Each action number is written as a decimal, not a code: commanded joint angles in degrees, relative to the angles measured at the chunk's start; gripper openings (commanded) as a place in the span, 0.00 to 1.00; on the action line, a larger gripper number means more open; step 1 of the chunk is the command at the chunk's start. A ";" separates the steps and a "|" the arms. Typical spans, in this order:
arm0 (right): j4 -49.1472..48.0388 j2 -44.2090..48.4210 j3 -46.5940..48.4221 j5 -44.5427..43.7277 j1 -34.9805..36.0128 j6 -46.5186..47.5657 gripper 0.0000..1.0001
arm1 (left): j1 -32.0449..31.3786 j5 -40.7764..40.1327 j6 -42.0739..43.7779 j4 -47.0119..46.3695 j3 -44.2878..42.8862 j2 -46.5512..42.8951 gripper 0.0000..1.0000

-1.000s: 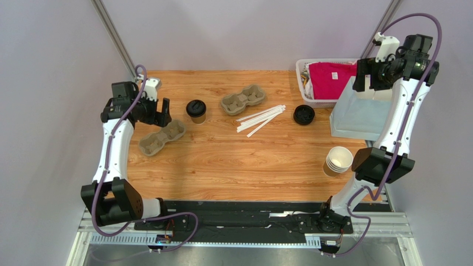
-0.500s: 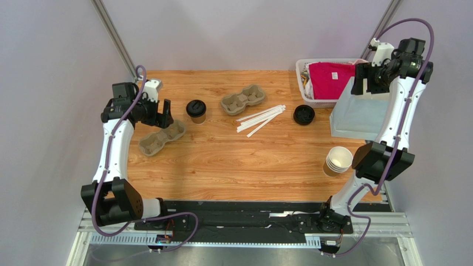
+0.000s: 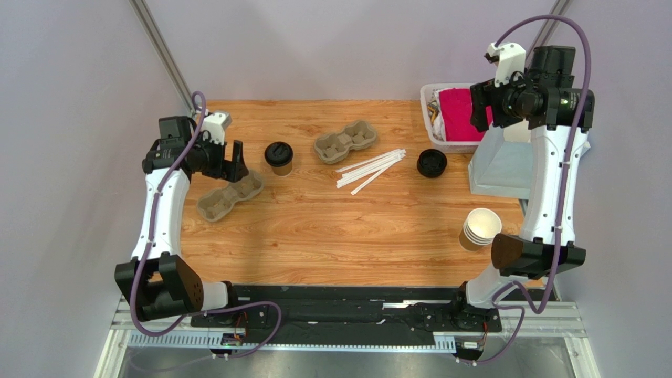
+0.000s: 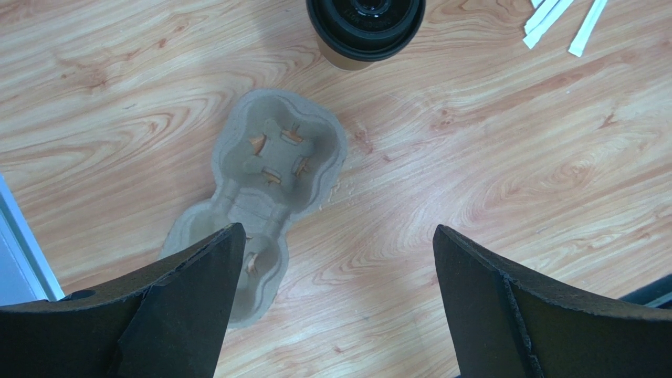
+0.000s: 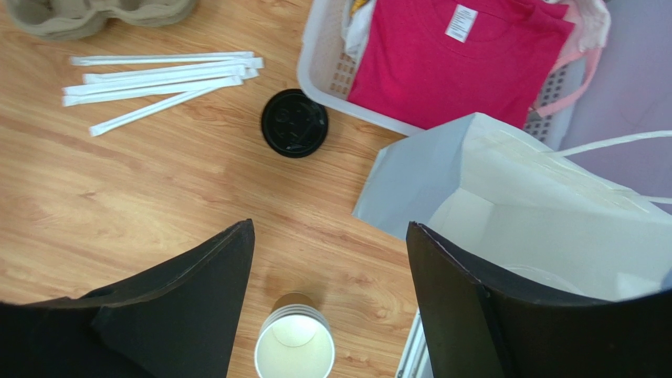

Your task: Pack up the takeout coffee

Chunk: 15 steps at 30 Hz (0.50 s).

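Observation:
The takeout coffee (image 3: pixel 278 157), a brown paper cup under a black lid, stands upright at the back left of the table; the left wrist view catches it at the top edge (image 4: pixel 365 27). My left gripper (image 3: pixel 234 161) hovers just left of it, open, with nothing held between its fingers (image 4: pixel 335 236). A moulded pulp cup carrier (image 3: pixel 229 195) lies below that gripper (image 4: pixel 268 181). High over the back right, my right gripper (image 3: pixel 479 106) is open and holds nothing (image 5: pixel 330 228). It looks down on the white paper bag (image 5: pixel 536 213).
A second pulp carrier (image 3: pixel 345 141) lies at the back centre, with wrapped straws (image 3: pixel 371 169) and a loose black lid (image 3: pixel 431 163) to its right. A white basket (image 3: pixel 427 102) holds a pink shirt. The paper bag (image 3: pixel 505 165) lies at the right edge. Lidless cups (image 3: pixel 480 228) are stacked at the front right.
My right arm has risen and swung left, from over the paper bag towards the basket, its jaws narrowing a little. The left arm has hardly moved.

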State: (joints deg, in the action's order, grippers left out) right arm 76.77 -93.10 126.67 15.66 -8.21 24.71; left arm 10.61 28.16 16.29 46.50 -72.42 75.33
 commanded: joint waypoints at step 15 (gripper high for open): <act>-2.07 -16.41 5.52 -21.63 -1.28 1.04 0.75 | 0.46 8.83 -6.54 4.39 -6.68 -2.12 0.98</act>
State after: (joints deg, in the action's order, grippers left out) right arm 74.74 -108.99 128.73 -2.17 -8.29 25.26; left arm 10.61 33.56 12.01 49.71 -76.51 75.33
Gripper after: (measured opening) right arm 0.758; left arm 0.975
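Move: The right hand hangs open in the air. The paper bag's middle lies about 14 cm to its right, 8 cm ahead and some 24 cm below, mouth upward. The black lid is about 13 cm ahead and 8 cm left, the stacked cups about 10 cm back and 3 cm right, and the basket with the red cloth roughly 26 cm ahead and 3 cm right. From the left hand the bag is some 78 cm right and 9 cm ahead. No grip yet: the right hand heads for the left side of the paper bag's mouth, sinking about 9 cm while going some 6 cm right and 6 cm forward. It tips farther down, rolls with its left side falling and turns about 10 degrees clockwise, fingers still wide. The empty left hand rises 2.5 cm and drifts 2 cm right. ##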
